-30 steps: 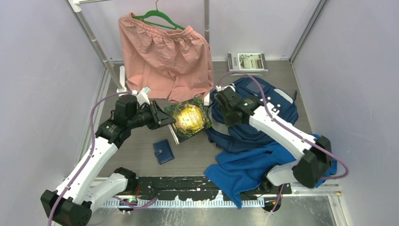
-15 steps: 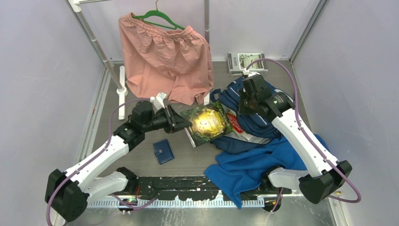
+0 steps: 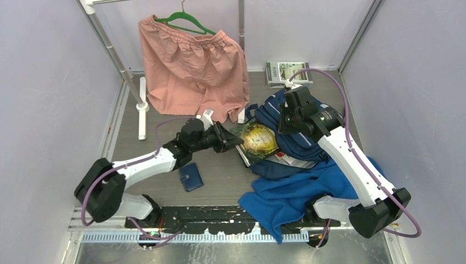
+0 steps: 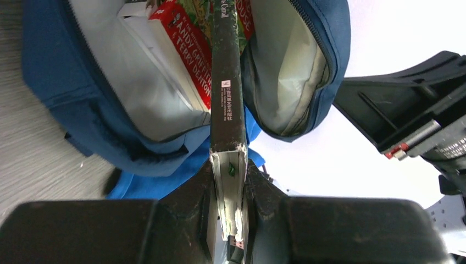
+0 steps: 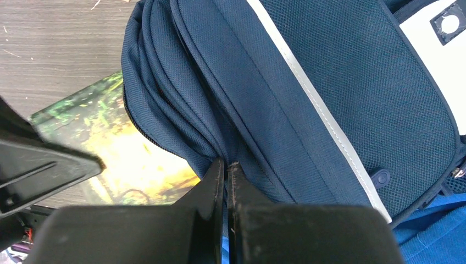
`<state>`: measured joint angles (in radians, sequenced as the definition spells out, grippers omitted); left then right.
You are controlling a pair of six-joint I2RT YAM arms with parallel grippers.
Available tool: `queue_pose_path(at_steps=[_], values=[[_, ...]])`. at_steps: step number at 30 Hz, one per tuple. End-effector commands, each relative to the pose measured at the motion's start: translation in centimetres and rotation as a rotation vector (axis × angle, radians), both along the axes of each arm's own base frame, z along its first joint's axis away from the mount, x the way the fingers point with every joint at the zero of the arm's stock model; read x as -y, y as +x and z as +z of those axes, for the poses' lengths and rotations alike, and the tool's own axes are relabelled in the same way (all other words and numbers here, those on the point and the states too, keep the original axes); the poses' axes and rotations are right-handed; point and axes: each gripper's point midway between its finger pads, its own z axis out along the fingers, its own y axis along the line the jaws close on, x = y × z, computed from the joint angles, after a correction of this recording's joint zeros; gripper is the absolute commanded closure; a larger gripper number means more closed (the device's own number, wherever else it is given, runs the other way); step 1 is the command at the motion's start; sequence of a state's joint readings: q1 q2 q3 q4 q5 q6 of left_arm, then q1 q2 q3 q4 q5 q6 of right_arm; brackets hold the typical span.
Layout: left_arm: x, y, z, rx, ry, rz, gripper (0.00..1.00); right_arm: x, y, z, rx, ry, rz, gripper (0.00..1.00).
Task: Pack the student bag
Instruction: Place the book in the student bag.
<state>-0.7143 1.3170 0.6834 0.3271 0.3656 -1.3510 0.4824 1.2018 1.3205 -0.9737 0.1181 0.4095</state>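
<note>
The navy student bag (image 3: 308, 124) lies at centre right, its mouth facing left. My right gripper (image 3: 287, 122) is shut on a fold of the bag's upper fabric (image 5: 220, 148) and holds the mouth lifted open. My left gripper (image 3: 233, 144) is shut on a green and gold book (image 3: 259, 140), gripping its near edge (image 4: 228, 181). The book's far end is inside the bag's opening (image 4: 165, 99), beside a red book (image 4: 189, 49) lying in the bag.
A small navy wallet (image 3: 190, 176) lies on the table near the left arm. A royal-blue cloth (image 3: 291, 192) is spread in front of the bag. Pink shorts (image 3: 192, 66) hang on a rack at the back. Books (image 3: 288, 72) lie at the back right.
My left gripper has carried the green book rightwards, from beside the bag into its mouth. My right gripper rose, lifting the bag's flap, then held still.
</note>
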Motion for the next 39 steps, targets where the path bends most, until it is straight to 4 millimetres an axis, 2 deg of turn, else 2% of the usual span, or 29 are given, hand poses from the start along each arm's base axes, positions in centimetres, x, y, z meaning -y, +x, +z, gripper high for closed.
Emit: queue_pose_path(at_steps=[1, 7, 12, 16, 17, 18, 19, 20, 23, 24, 25, 27, 28, 30, 31, 36, 39], values=[[3.9, 1.6, 8.0, 0.209, -0.221, 0.001, 1.0, -1.3, 0.2, 4.5, 0.109, 0.138, 0.0, 0.99], [9.7, 2.5, 5.8, 0.219, -0.234, -0.002, 1.0, -1.7, 0.3, 5.1, 0.121, 0.168, -0.003, 0.99], [13.3, 4.7, 3.1, 0.182, -0.257, -0.004, 1.0, -1.7, 0.1, 5.4, 0.126, 0.178, -0.001, 0.99], [15.8, 5.1, 1.8, 0.154, -0.291, -0.036, 1.0, -1.2, -0.2, 5.3, 0.126, 0.159, -0.012, 0.99], [16.2, 5.0, 1.4, 0.148, -0.283, -0.051, 0.96, -1.1, -0.3, 5.4, 0.127, 0.156, -0.013, 0.99], [16.4, 4.9, 0.9, 0.136, -0.267, -0.063, 0.83, -0.9, -0.3, 5.3, 0.127, 0.15, -0.017, 0.99], [16.3, 4.8, 0.5, 0.132, -0.252, -0.065, 0.73, -0.8, -0.3, 5.3, 0.129, 0.145, -0.02, 0.99], [16.0, 4.6, 0.1, 0.126, -0.235, -0.062, 0.59, -0.6, -0.4, 5.2, 0.129, 0.138, -0.025, 0.99], [14.4, 4.1, -0.3, 0.137, -0.177, -0.038, 0.24, -0.1, -0.3, 4.8, 0.129, 0.116, -0.043, 0.99], [13.9, 3.8, -0.9, 0.125, -0.142, -0.037, 0.09, 0.0, -0.2, 4.6, 0.129, 0.108, -0.049, 0.99], [13.4, 3.5, -1.3, 0.117, -0.113, -0.04, 0.02, 0.2, 0.0, 4.5, 0.128, 0.101, -0.058, 0.99], [12.7, 2.6, -1.5, 0.113, -0.089, -0.062, 0.0, 0.5, 0.2, 4.2, 0.125, 0.086, -0.078, 0.97], [12.3, 2.0, -1.9, 0.102, -0.076, -0.074, 0.0, 0.7, 0.3, 3.9, 0.119, 0.077, -0.086, 0.86], [11.4, 0.7, -2.4, 0.077, -0.047, -0.102, 0.0, 1.1, 0.3, 3.5, 0.108, 0.056, -0.099, 0.52], [10.8, 0.1, -2.6, 0.069, -0.029, -0.115, 0.0, 1.2, 0.3, 3.4, 0.106, 0.048, -0.105, 0.47], [6.9, -3.3, -4.6, 0.031, 0.109, -0.163, 0.0, 2.4, 0.3, 4.4, 0.163, 0.039, -0.149, 0.3], [4.5, -5.3, -5.1, 0.033, 0.167, -0.195, 0.02, 3.1, 1.4, 5.0, 0.196, 0.035, -0.192, 0.28]])
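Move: My left hand still grips the book by its edge. The bag's mouth, where it goes, lies about 15 cm to the right, roughly level fore-and-aft and some 9 cm lower. The red book already inside is about 17 cm right and 6 cm back; the blue wallet lies on the table some 20 cm left and 15 cm back. My right hand already pinches the bag's flap, with the mouth about 5 cm back, 1 cm left and 12 cm below. I push the book rightward into the bag's mouth, under the raised flap, with my left hand travelling about 15 cm right and edging forward and down. There I open the fingers wide, let go of the book, and draw back and left some 10 cm to the bag's left edge. My right hand holds the flap nearly still until the left is backing out, then opens, releases the cloth and rises slightly. ##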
